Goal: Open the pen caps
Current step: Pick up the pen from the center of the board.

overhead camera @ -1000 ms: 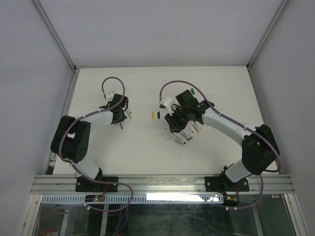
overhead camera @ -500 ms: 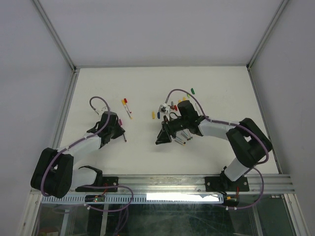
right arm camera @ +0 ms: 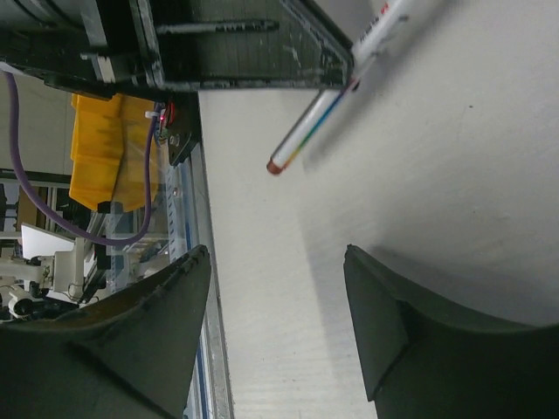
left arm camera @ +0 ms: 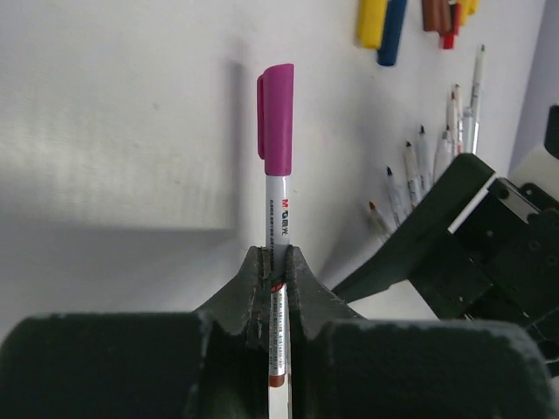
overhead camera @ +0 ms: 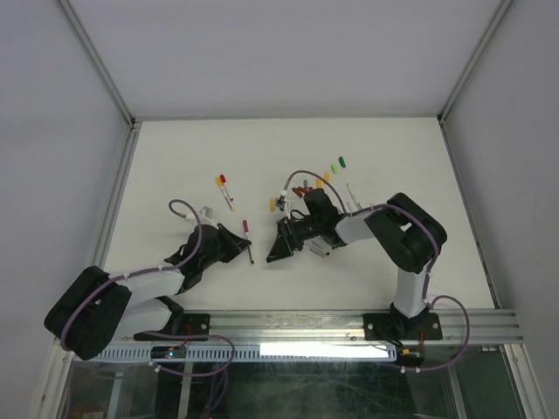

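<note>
My left gripper [left arm camera: 276, 257] is shut on the white barrel of a pen [left arm camera: 278, 223] whose magenta cap [left arm camera: 276, 118] is on and points away from me. From above, that pen [overhead camera: 248, 237] hangs just left of my right gripper [overhead camera: 276, 250]. The right gripper [right arm camera: 275, 262] is open with nothing between its fingers [right arm camera: 166, 305]; the held pen's tail end [right arm camera: 319, 127] shows ahead of it. Loose pen caps, yellow [left arm camera: 371, 22], blue [left arm camera: 391, 30] and dark red [left arm camera: 434, 13], lie beyond. More caps, green [overhead camera: 341, 161] and yellow [overhead camera: 327, 176], lie farther back.
Several uncapped pens [left arm camera: 419, 166] lie in a bunch by the right arm. Two capped pens [overhead camera: 225, 188], one yellow and one red, lie at the back left. The table's near edge and metal rail [right arm camera: 205, 349] show off to the side in the right wrist view.
Both arms have drawn back toward the near edge. The left gripper carried the magenta-capped pen toward the middle. The right gripper's jaws have spread wider.
</note>
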Controlling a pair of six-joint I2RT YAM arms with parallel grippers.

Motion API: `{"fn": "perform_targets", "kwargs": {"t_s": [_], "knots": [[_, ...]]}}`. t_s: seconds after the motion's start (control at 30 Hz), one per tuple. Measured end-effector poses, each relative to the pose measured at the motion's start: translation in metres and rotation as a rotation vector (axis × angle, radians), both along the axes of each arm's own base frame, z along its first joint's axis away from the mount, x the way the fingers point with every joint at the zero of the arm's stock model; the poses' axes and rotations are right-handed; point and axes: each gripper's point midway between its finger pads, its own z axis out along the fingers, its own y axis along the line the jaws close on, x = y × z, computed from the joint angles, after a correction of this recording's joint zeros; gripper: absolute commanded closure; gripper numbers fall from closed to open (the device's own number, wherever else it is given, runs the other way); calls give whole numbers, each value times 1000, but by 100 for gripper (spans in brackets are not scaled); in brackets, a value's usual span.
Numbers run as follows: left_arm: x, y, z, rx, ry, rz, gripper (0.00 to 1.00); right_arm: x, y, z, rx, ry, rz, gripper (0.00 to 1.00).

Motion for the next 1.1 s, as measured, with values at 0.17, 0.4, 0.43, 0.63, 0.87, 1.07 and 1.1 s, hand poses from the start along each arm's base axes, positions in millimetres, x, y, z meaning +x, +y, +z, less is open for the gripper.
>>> {"fn": "perform_targets", "kwargs": {"t_s": [0.17, 0.4, 0.43, 0.63, 0.87, 1.07, 1.1], "knots": [[-2, -28, 10, -95, -30, -8, 100, 0, 6, 4, -7, 11, 8, 35], [0, -45, 7, -164, -19, 45, 100, 0, 7, -2, -38, 50, 7, 35], [1, -46, 6, -169, -17, 54, 100, 0, 7, -3, -40, 52, 8, 35], [-2, -56, -2, -182, 3, 60, 100, 7, 11, -12, -104, 73, -48, 76], [1, -59, -4, -182, -10, 92, 100, 17, 8, -26, -197, 129, -140, 91], [3, -60, -2, -186, -26, 105, 85, 22, 4, -28, -217, 157, -171, 99], [3, -60, -2, -186, -28, 105, 77, 23, 4, -27, -216, 158, -172, 100]]}}
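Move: The left hand holds the magenta-capped pen about mid-barrel, cap end forward. The open right gripper is some 7 cm to its right, 5 cm back and 2 cm higher. From the left hand, the yellow loose cap lies about 15 cm ahead and 8 cm right, the blue cap 3 cm farther right. For the right hand, the pen's middle is 6 cm ahead, 7 cm left, slightly below; uncapped pens lie roughly 17 cm right, 4 cm ahead. Rightward goes the left hand, about 6 cm and slowing, with a small rise and dip and a roll of some 10 degrees, bringing the pen's tail to the open right fingers. Late on, the right hand sinks 3 cm and eases 2 cm forward, turning slightly clockwise, and pinches the tail end as the left keeps its grip. ##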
